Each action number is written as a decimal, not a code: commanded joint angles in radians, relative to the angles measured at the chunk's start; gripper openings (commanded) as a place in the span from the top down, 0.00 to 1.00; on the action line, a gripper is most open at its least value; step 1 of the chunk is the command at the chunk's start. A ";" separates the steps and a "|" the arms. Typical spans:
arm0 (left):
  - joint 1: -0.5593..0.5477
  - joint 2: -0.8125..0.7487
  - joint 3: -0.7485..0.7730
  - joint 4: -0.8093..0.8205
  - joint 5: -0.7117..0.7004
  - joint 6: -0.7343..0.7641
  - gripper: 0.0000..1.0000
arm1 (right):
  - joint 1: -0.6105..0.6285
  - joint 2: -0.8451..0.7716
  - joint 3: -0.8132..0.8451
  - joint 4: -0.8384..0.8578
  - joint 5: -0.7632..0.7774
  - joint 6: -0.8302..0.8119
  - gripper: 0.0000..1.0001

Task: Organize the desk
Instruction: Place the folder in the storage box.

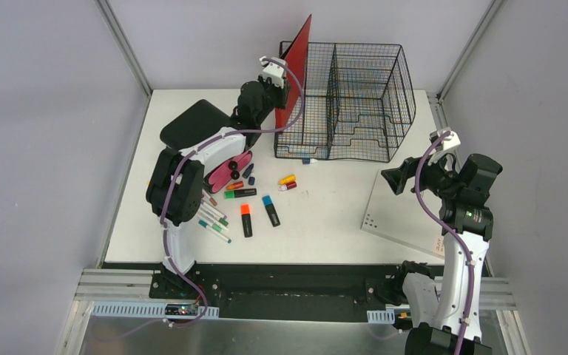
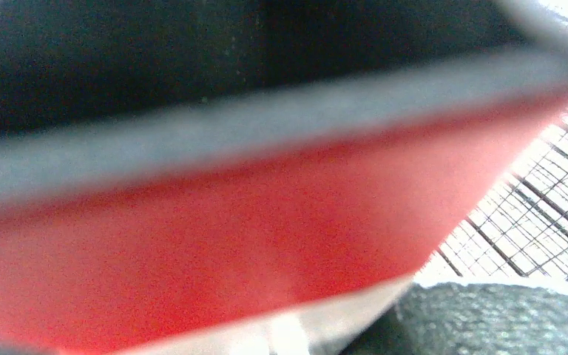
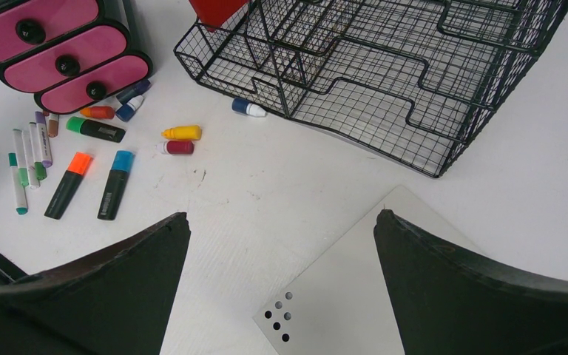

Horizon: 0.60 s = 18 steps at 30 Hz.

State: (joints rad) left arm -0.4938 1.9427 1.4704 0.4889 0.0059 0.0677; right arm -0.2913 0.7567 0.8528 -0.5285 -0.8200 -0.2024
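Observation:
On the white desk, a thin red folder stands upright against the left side of the black wire rack. My left gripper is shut on the folder's left edge. In the left wrist view the red folder fills the frame, blurred, with the rack's mesh behind it. My right gripper hangs open over the desk's right side. In the right wrist view the right gripper has nothing between its fingers, and the corner of a pale grey punched sheet lies below it.
A pink three-drawer unit and a black pad sit on the left. Highlighters, several pens and small bottles lie scattered mid-desk. One blue-capped bottle rests at the rack's front. The grey sheet lies at the right.

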 commanded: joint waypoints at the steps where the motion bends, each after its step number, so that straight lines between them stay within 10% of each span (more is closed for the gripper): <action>1: 0.018 -0.047 -0.020 0.041 0.108 -0.063 0.77 | -0.009 -0.003 0.000 0.026 -0.019 0.014 0.01; 18: 0.022 -0.197 -0.027 -0.095 0.069 -0.147 0.15 | -0.014 -0.008 0.002 0.024 -0.027 0.015 0.01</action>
State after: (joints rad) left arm -0.4717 1.8942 1.4406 0.4351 0.0853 -0.0082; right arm -0.2977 0.7567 0.8528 -0.5285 -0.8249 -0.1997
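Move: The left hand still holds the folder over the storage box's left edge; the middle of the left compartment, where it goes, is about 5 cm to the right, roughly level fore and aft, and some 14 cm below. The drawer cabinet stands about 23 cm left and 10 cm back, the blue-capped bottle about 7 cm right and 15 cm back on the table. From the idle right hand the compartment is some 28 cm ahead and 24 cm left. Down by about 1.5 cm into the left compartment, the left hand eases the folder in while its fingers begin to part. They keep spreading from nearly shut to wide open, letting go of the folder; the hand then rises back to its starting height and draws about 1 cm back from the spine, hardly turning. ##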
